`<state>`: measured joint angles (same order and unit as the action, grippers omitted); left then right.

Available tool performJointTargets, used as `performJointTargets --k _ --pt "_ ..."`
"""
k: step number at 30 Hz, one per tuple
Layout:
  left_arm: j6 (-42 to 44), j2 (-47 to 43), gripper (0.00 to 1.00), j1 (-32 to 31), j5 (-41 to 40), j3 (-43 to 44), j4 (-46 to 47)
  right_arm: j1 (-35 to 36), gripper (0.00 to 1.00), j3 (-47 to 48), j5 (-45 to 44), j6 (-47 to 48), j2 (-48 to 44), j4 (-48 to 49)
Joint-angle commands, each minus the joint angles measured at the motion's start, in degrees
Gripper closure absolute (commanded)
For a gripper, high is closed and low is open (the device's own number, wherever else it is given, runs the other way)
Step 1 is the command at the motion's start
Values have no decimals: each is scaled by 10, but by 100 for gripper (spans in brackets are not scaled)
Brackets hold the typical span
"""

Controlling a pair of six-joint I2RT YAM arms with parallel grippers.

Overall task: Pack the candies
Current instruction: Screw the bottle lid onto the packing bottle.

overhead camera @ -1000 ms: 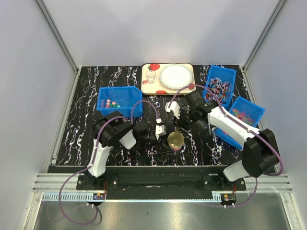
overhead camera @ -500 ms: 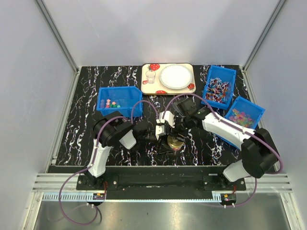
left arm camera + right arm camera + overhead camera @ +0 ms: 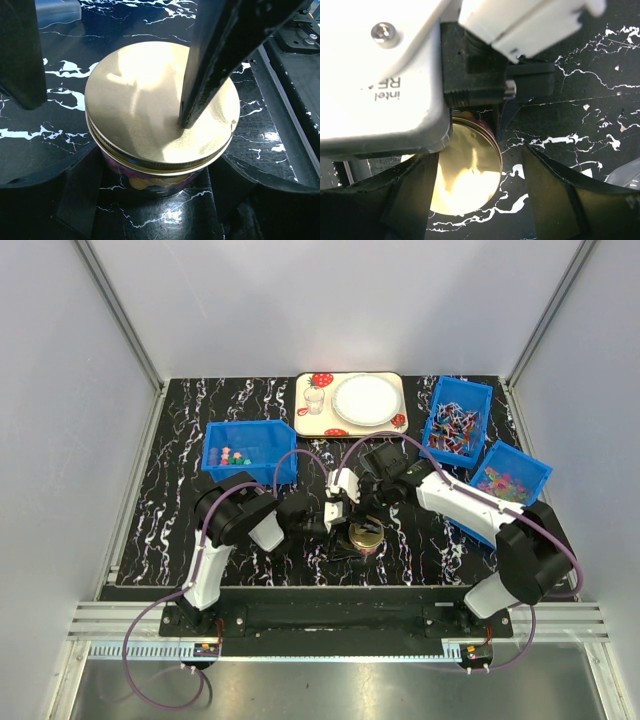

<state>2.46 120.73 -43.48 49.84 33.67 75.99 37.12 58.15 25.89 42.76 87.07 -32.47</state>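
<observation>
A glass jar with a gold lid (image 3: pixel 365 535) stands on the black marbled table, with pink and yellow candies (image 3: pixel 132 177) showing through its wall. My left gripper (image 3: pixel 352 530) is shut on the jar, one finger on each side of the glass below the lid (image 3: pixel 155 105). My right gripper (image 3: pixel 366 508) hangs open just over the lid (image 3: pixel 470 175). One of its fingers (image 3: pixel 215 60) rests its tip on the lid's right part, the other stands off the left rim. More candies (image 3: pixel 230 454) lie in the blue bin at the left.
Two blue bins at the right hold stick-like sweets (image 3: pixel 457 425) and pastel sweets (image 3: pixel 507 480). A strawberry-print tray (image 3: pixel 318 420) with a white plate (image 3: pixel 366 399) and a small glass sits at the back. The left wrist's white camera housing (image 3: pixel 380 75) is close over the jar.
My right arm has moved slightly down and sideways over the jar, and its jaws have widened. The left gripper and the jar have stayed put.
</observation>
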Motion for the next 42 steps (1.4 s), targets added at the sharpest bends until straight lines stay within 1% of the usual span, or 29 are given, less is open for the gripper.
performJointTargets --k 1,2,4,9,12,34,42 --pt "-9 -1 29 4 -13 4 195 8 29 6 -10 31 25 -36" --pt "-9 -1 29 5 -13 4 196 8 32 8 -7 33 26 -46" --pt "-9 -1 29 5 -13 4 196 8 35 11 -1 33 26 -57" --pt "-8 -1 29 5 -13 3 195 5 47 17 8 32 22 -91" --pt "-8 -1 28 5 -13 3 195 1 49 17 9 30 14 -102" --pt "-6 -2 29 5 -18 3 195 -32 51 -52 -9 19 -61 -124" --pt "-7 -1 29 5 -17 3 195 -35 51 -52 -17 16 -96 -143"
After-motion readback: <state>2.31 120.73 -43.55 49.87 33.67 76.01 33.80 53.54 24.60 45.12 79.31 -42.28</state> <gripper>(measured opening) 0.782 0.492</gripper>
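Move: Just under the right fingertips, about 2 cm down, lies the bottle lid, its middle some 3 cm back and 1 cm to the right of that hand; the packing bottle's middle is about 6 cm below in the same spot. The clear scoop lies roughly 9 cm ahead and 12 cm to the right, on the table. For the left hand, which already grips the bottle, the lid sits about 4 cm above and 1 cm to the right. Narrowing its fingers to about half open as it eases back 1 cm, the right hand then sweeps right about 5 cm and a further 2 cm back at level height, fingertips drawn across the lid to its right-hand rim so as to turn it clockwise. The left hand stays put and keeps hold of the bottle. ##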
